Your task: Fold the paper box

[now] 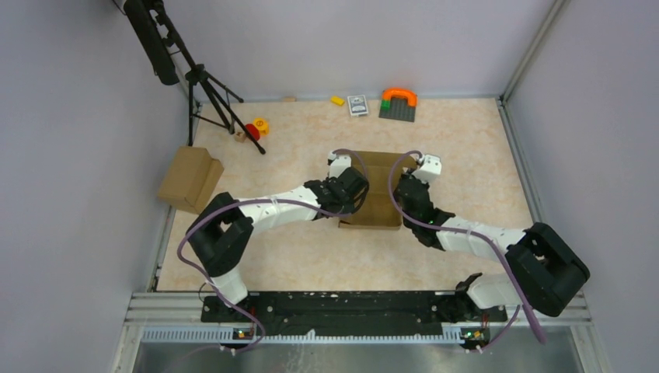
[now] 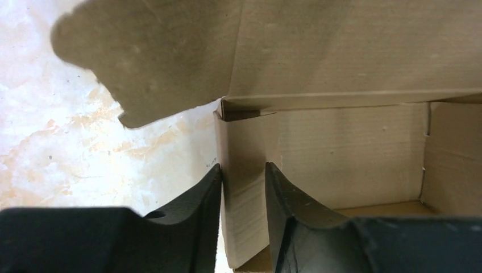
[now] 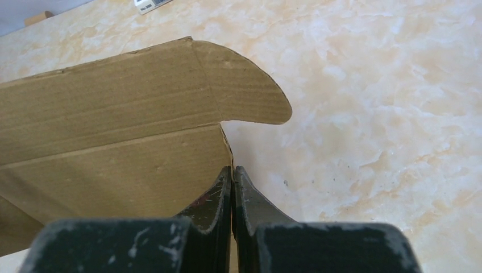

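Observation:
The paper box [image 1: 378,172] is a small brown carton, open on top, in the middle of the table. My left gripper [image 1: 359,189] is at its left wall. In the left wrist view my left gripper [image 2: 243,170] straddles that upright wall [image 2: 244,199], one finger outside and one inside, the jaws partly open. A rounded flap [image 2: 148,51] hangs above. My right gripper [image 1: 402,189] is at the right wall. In the right wrist view my right gripper [image 3: 232,169] is pinched on the thin edge of that wall [image 3: 113,176], below a rounded flap [image 3: 244,91].
A bulkier brown carton with a stepped top [image 1: 190,180] sits at the table's left edge. A black tripod [image 1: 206,85] stands at the back left with small red and yellow toys [image 1: 256,128] beside it. A yellow block [image 1: 337,100], a card pack [image 1: 357,105] and a grey plate with an orange arch [image 1: 398,103] lie along the back.

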`<action>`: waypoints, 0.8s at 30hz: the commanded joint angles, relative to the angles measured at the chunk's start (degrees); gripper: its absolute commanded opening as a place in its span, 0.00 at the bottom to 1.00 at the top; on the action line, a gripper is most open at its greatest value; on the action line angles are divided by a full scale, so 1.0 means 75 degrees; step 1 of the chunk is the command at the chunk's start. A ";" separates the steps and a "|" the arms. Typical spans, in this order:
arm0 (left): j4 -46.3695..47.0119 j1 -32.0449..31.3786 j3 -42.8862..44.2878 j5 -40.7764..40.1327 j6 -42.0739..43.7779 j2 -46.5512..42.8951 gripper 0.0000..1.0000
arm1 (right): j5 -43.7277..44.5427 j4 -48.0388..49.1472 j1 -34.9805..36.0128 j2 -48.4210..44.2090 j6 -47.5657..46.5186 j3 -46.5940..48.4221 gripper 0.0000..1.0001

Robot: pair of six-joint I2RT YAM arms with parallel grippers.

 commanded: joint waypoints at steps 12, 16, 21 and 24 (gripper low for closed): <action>-0.0893 0.0000 -0.0111 0.0283 0.0494 -0.1026 0.50 | -0.0203 0.0540 0.0133 -0.0367 -0.0558 -0.0149 0.00; -0.1220 0.0119 -0.0167 0.0303 0.0751 -0.1512 0.59 | -0.0314 0.0568 0.0133 -0.0355 -0.0612 -0.0148 0.00; -0.0604 0.1145 -0.0833 0.1779 0.1875 -0.2553 0.65 | -0.0469 0.0597 0.0133 -0.0358 -0.0752 -0.0144 0.00; 0.0134 0.1920 -0.1339 0.2632 0.2568 -0.3284 0.72 | -0.0541 0.0598 0.0133 -0.0355 -0.0816 -0.0137 0.00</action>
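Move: The paper box's left side wall stands between the left hand's part-open fingers, its middle about 2 cm back and 1 cm below. The open box body's middle lies some 7 cm to that hand's right and 3 cm back, 3 cm down; the raised lid's middle is about 7 cm right, 4 cm ahead and 2 cm up. From the right hand, which already pinches the lid's right edge, the lid's middle lies about 7 cm left, 1 cm back and 3 cm lower. The box's left wall is freed as the left hand, fingers spreading steadily from part-open to about two-thirds open, draws back some 2 cm along it, then lifts and swings left, about 6 cm each way, clear of the box. The right hand keeps its shut pinch on the lid's right edge and stays almost in place. ##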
